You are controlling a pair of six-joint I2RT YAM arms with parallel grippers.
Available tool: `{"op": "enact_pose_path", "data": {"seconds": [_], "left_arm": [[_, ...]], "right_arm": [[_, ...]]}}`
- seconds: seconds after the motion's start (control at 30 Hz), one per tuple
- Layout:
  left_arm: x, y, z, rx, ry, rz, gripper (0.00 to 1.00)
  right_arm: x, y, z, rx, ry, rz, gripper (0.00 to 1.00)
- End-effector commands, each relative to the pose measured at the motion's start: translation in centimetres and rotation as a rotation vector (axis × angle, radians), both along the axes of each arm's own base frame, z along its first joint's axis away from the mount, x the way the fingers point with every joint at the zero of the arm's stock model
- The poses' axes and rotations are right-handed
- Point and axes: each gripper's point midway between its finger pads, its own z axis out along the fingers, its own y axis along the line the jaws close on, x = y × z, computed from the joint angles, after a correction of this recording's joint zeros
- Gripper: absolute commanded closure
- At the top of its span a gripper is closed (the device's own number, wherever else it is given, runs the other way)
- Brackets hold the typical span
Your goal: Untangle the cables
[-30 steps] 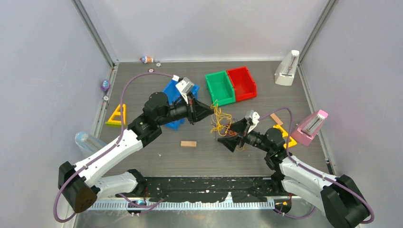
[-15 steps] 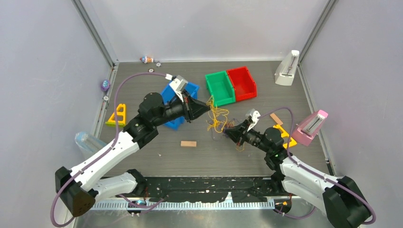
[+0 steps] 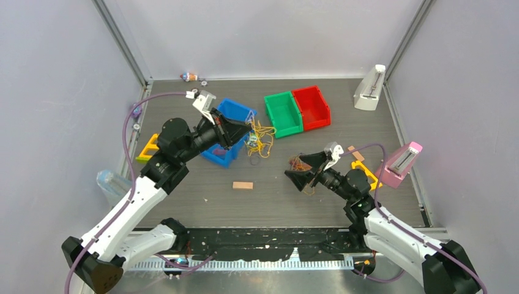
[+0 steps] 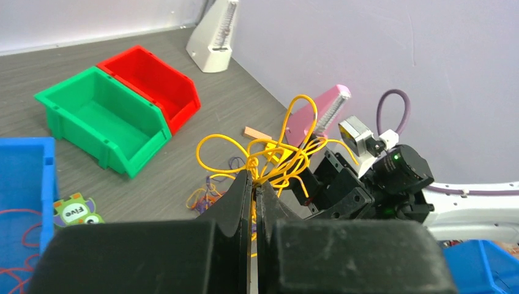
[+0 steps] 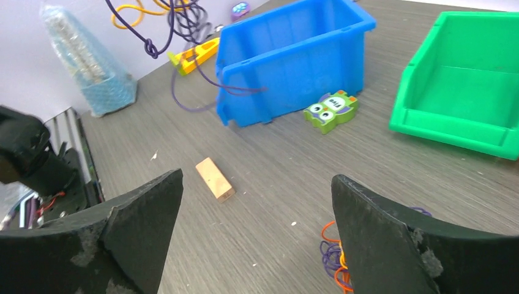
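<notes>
My left gripper (image 3: 246, 135) is shut on a loose bundle of yellow cables (image 3: 262, 136), held in the air beside the blue bin (image 3: 229, 110). In the left wrist view the yellow loops (image 4: 272, 156) stick out past the closed fingertips (image 4: 245, 184). Purple strands (image 5: 174, 37) hang with them in the right wrist view. A small orange and purple tangle (image 5: 333, 257) lies on the table by my right gripper (image 3: 298, 171). That gripper (image 5: 257, 180) is open and empty above the table. Thin red strands (image 4: 18, 269) lie inside the blue bin.
A green bin (image 3: 283, 112) and a red bin (image 3: 312, 105) stand at the back. A wooden block (image 3: 242, 185) lies mid-table, an owl toy (image 5: 330, 110) by the blue bin. A white metronome (image 3: 369, 89) and a pink one (image 3: 401, 164) stand on the right.
My left gripper has moved left and back toward the blue bin, pulling the yellow cables away from the small tangle. My right gripper has opened and stays near that tangle.
</notes>
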Motion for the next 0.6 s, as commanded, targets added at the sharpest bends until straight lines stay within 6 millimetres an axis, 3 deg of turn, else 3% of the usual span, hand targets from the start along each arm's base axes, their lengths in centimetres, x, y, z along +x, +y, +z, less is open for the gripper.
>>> {"op": "enact_pose_path", "data": {"seconds": [0.0, 0.57], "left_arm": [[-1.5, -1.2, 2.5, -0.038, -0.026, -0.115, 1.0], [-5.7, -8.0, 3.1, -0.138, 0.048, -0.42, 1.0]], "right_arm": [[-1.6, 1.4, 1.9, 0.031, -0.096, 0.125, 0.05], [-3.5, 2.7, 2.4, 0.048, -0.133, 0.258, 0.05]]}}
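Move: My left hand, already pinching the yellow cable, takes it to my open right hand, about 13 cm to its right, 2 back and 18 below. The orange-purple tangle on the table lies some 6 cm ahead, 17 right and 35 below my left hand. From my right hand, the hanging yellow bunch is about 11 cm left, 4 ahead and 7 higher; the tangle 8 ahead, 4 right, 17 below; the wooden block 17 left, level, 17 below. I swing my left hand to the right and back, about 8 cm and speeding up, carrying the pinched yellow cable towards my right gripper while that wrist turns some 20 degrees clockwise and tips slightly down. My right hand eases back and left about 3 cm, turning a little counter-clockwise, fingers staying wide open. ##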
